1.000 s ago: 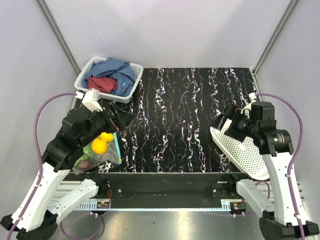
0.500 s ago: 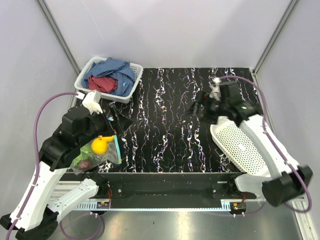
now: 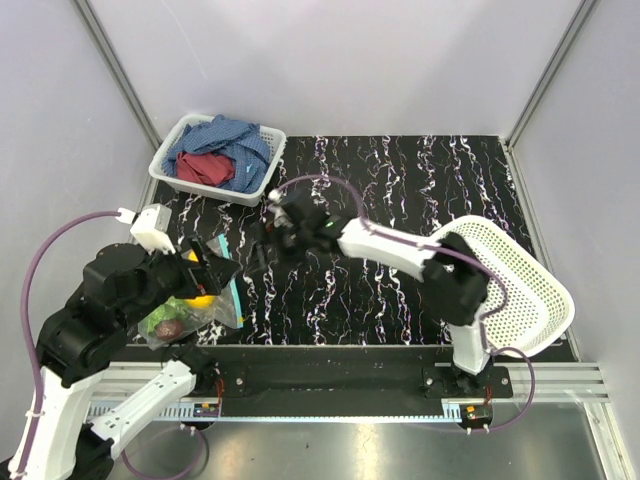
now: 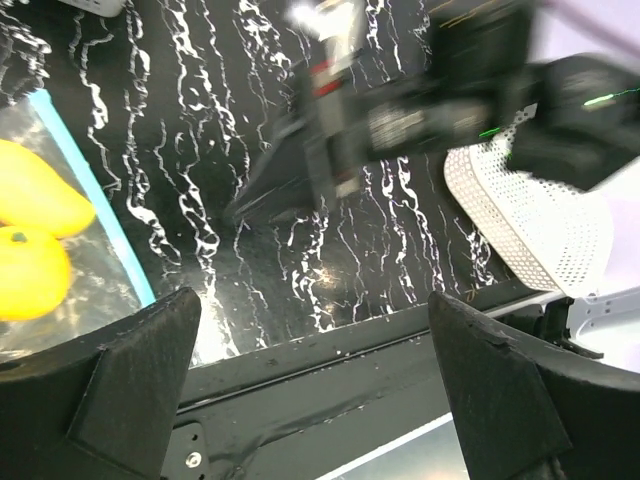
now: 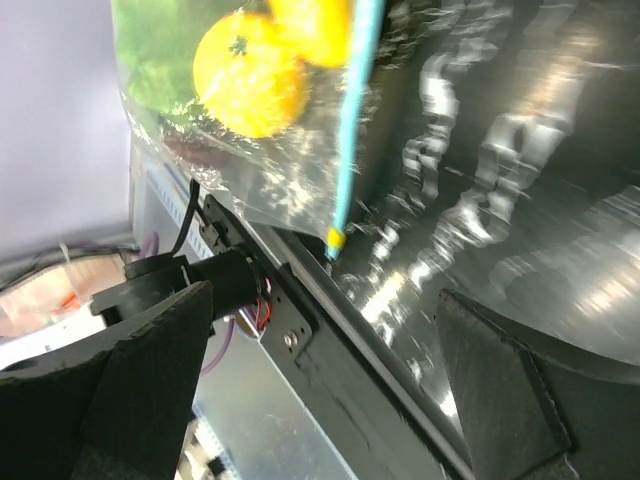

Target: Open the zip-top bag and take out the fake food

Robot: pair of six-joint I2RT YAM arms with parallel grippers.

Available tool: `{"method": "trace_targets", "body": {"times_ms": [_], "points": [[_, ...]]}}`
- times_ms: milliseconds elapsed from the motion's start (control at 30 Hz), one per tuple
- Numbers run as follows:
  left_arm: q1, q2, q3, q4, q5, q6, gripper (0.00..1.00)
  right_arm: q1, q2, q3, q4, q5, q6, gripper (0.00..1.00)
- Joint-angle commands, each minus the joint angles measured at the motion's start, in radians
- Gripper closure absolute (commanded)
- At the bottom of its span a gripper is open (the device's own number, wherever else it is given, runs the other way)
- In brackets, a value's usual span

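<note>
The zip-top bag (image 3: 185,318) lies at the table's front left corner, its teal zip strip (image 3: 232,290) facing the table's middle. Fake food shows through the plastic: yellow lemons (image 3: 200,288), a green leafy piece (image 5: 160,50) and a dark purple-red piece (image 3: 168,327). My left gripper (image 3: 213,268) hovers open over the bag's mouth end, nothing between its fingers. My right gripper (image 3: 258,243) has reached across from the right and stands open just right of the strip, apart from it. In the left wrist view the bag (image 4: 90,300) sits at the left. In the right wrist view the strip (image 5: 350,130) runs down from the top.
A white crate (image 3: 262,175) holding blue and red cloths stands at the back left. A white perforated oval basket (image 3: 510,280) sits at the right, behind the right arm's elbow. The table's front rail (image 3: 330,360) runs just below the bag.
The right arm has swung from the right side across the table to the bag's zip strip. The white perforated basket has stayed in place. The left arm drew back slightly. Both grippers stayed open.
</note>
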Motion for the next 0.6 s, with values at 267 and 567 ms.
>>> {"method": "trace_targets", "body": {"times_ms": [267,567], "points": [[0.005,0.018,0.053,-0.041,0.073,0.08,0.02,0.128,0.28,0.085,0.32,-0.103,0.009,0.15],[0.005,0.05,0.089,-0.052,0.128,0.038,0.02,0.139,0.343,0.03,0.507,-0.186,0.034,0.3]]}}
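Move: The zip strip's near end, with its yellow tip, lies about 8 cm back from the right hand, 8 cm to its left and some 13 cm below. In the bag, the orange is roughly 15 cm left of that hand and 5 cm back, and the brown fruit about 22 cm left and 11 cm back, both about 11 cm lower. From the left hand, the yellow tip is straight below by some 31 cm and 3 cm to its left. The yellow tip of the zip strip is what the right hand closes in on: it sinks about 9 cm while going some 8 cm left and 5 cm back, quick at first and then easing off, turning some 10 degrees counter-clockwise. Its fingers draw in about a quarter from wide open, stopping just short of and above the tip; no contact can be made out. ##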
